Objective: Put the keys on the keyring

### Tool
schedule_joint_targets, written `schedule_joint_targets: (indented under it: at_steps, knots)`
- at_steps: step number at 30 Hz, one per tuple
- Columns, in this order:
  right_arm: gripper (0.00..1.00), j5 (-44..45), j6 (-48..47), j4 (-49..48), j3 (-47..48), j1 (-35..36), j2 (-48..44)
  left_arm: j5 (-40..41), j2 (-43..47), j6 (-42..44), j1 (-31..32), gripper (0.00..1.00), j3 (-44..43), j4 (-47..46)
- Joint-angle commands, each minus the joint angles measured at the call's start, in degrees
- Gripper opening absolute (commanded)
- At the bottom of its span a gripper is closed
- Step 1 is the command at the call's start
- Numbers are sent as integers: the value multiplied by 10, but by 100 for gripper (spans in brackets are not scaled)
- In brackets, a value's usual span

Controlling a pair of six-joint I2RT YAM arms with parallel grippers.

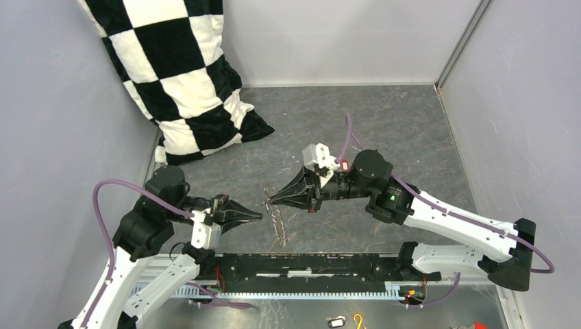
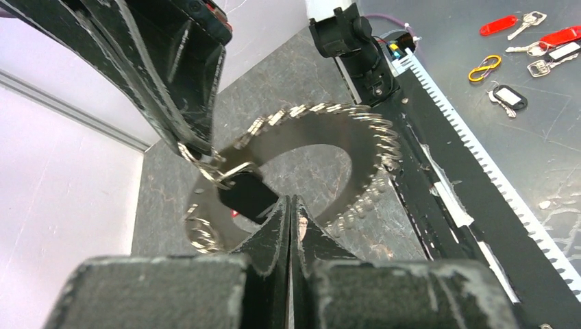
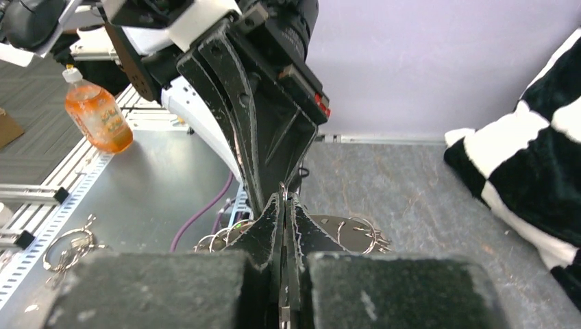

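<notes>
The keyring (image 1: 277, 223) hangs edge-on between both arms. In the left wrist view it is a wide grey hoop (image 2: 329, 120) with a toothed fringe. My right gripper (image 1: 270, 201) is shut on a thin wire loop at the hoop's edge (image 3: 283, 195). A black-headed key (image 2: 246, 195) dangles from that spot, with a small red piece (image 2: 235, 214) showing under it. My left gripper (image 1: 259, 216) is shut, and its tips (image 2: 291, 202) sit right against the black head. I cannot tell whether it pinches anything. The two grippers nearly meet tip to tip.
A checkered pillow (image 1: 185, 75) leans in the back left corner. A black toothed rail (image 1: 308, 264) runs along the near edge. Beyond it lie red tags with silver keys (image 2: 503, 25), a yellow hook (image 2: 484, 67) and a dark tag (image 2: 510, 97). An orange bottle (image 3: 96, 116) stands off the mat.
</notes>
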State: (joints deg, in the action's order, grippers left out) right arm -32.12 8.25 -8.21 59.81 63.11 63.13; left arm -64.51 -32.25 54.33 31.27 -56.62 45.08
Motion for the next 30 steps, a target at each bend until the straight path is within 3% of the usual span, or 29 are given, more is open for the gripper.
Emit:
schedule_joint_targets:
  at_steps: [1,5,8,10,12,16,19,24,30]
  knots:
    - [0,19,35,-148,-21,-2,-24,-23,-6,25,1,2,-2,9]
    - [0,16,34,-157,-26,-1,-18,-20,-11,25,0,2,-7,10]
    - [0,26,3,-110,-15,-1,-25,6,-8,14,0,4,-21,3]
    - [0,31,-30,-57,4,-2,-26,52,-3,-110,0,18,-29,-68]
    - [0,36,-62,0,31,-1,-24,112,8,-236,1,21,-27,-157]
    - [0,47,-98,51,49,-1,-21,152,23,-355,0,26,-24,-240]
    - [0,43,-100,48,49,-1,-19,149,20,-433,0,40,-15,-278]
    - [0,40,-88,-2,26,0,-19,117,-1,-489,0,44,8,-310]
    - [0,49,-86,-61,1,5,-25,107,-25,-489,0,44,12,-307]
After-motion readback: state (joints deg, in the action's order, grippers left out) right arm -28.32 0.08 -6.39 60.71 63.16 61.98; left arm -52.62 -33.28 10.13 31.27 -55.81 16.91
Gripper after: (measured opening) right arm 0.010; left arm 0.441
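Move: The keyring hangs from the right fingertips. Its middle is about 2 cm to the left hand's right, level with it in reach and height. The black key tag is at the left fingertips, about 1 cm ahead, 1 cm right and 1 cm up; the right fingertips are some 2 cm ahead, 2 cm right and 5 cm up. From the right hand the keyring's middle is roughly 5 cm below, 2 cm back and 1 cm right; the black tag is 3 cm below and 1 cm back. The left fingertips come off the black tag and open to nearly half, while the hand rises about 6 cm and reaches some 3.5 cm forward to the right fingertips, rolling about 20 degrees and swinging its tips slightly up and forward. The right hand keeps its pinch on the hanging keyring, bobs up nearly 2 cm, sinks back, and drifts a little forward. ##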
